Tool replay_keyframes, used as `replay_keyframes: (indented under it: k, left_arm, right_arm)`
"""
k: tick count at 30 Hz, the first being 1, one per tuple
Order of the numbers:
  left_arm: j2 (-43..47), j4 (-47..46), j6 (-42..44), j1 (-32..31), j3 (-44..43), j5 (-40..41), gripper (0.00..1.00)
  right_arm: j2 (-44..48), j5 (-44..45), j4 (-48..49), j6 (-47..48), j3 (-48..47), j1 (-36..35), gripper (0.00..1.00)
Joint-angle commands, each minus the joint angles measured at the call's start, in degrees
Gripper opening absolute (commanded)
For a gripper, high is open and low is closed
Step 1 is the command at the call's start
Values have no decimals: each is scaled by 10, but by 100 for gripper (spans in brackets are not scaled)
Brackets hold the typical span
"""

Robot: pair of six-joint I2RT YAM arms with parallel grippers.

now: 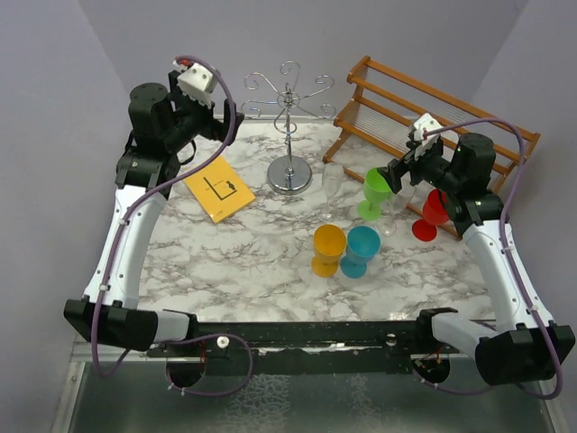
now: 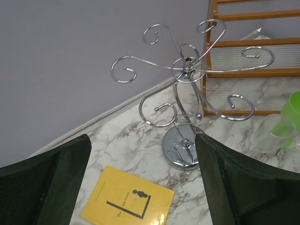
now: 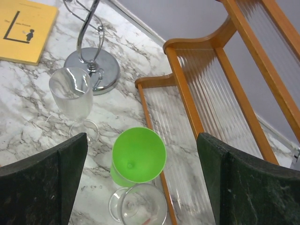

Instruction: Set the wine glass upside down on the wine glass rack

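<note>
The chrome wine glass rack (image 1: 289,135) stands on its round base (image 2: 180,147) at the back middle of the marble table, with nothing hanging from its scroll arms (image 2: 187,70). A green wine glass (image 3: 138,154) stands upright by the wooden rack, with one clear wine glass (image 3: 71,96) to its left and another (image 3: 138,206) just in front. My right gripper (image 3: 141,140) hovers open over the green glass, its fingers well apart from the glass. My left gripper (image 2: 142,140) is open and empty, raised at the back left and facing the chrome rack.
A brown wooden slatted rack (image 1: 433,108) fills the back right corner. Red (image 1: 431,216), orange (image 1: 327,250) and blue (image 1: 361,251) glasses stand upright on the table. A yellow booklet (image 1: 219,189) lies left of the chrome base. Grey walls close in the back and sides.
</note>
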State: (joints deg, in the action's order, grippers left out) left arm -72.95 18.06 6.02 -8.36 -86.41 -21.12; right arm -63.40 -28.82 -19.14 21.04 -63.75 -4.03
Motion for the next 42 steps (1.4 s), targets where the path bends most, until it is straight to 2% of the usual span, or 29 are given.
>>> replay_keyframes:
  k: [1, 6, 9, 12, 19, 25, 31, 36, 42]
  left_arm:
    - [-65, 11, -13, -53, -98, -3, 95]
    - [-155, 17, -79, -112, -196, 59, 93]
    - [-207, 24, -89, -151, -261, 118, 90]
    - [-261, 27, -98, -177, -308, 172, 84]
    - [-341, 9, -133, -193, -359, 228, 71]
    - [-373, 5, -134, -197, -370, 255, 62]
    - [-382, 2, -126, -198, -359, 257, 42]
    - [-380, -5, -97, -198, -351, 267, 30]
    - [-359, 10, -62, -197, -337, 266, 2]
  right_arm:
    - [12, -55, 56, -13, 24, -3, 100]
    - [20, -45, 54, -23, 36, -3, 100]
    - [24, -45, 53, -24, 40, -3, 100]
    - [26, -47, 57, -26, 46, -3, 100]
    - [32, -57, 59, -29, 56, -3, 100]
    - [31, -61, 61, -28, 60, -3, 100]
    - [29, -65, 62, -27, 64, -3, 100]
    - [28, -71, 62, -28, 65, -3, 100]
    - [27, -73, 60, -28, 64, -3, 100]
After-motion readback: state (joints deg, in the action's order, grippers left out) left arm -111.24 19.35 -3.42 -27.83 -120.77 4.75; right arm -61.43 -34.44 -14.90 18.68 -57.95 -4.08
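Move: Some 13 cm ahead of the left hand, 15 cm to its right and 5 cm lower is the top of the chrome wine glass rack, arms all round it. The yellow book lies back and left of the rack, 6 cm ahead, 8 cm left and 40 cm below this hand; a clear wine glass stands 2 cm ahead, 28 cm right and 33 cm down. From the right hand, the rack's top is about 17 cm ahead, 27 cm left and 7 cm up. Swinging about 15 cm right and 13 cm forward to the rack's top, the left hand first rises some 3 cm, then sinks about 8 cm as it arrives and tips slightly down. Its wide fingers close most of the way during the approach and over the top of the rack's stem, pinching it. The open right hand eases 2 to 3 cm left, down and back. ##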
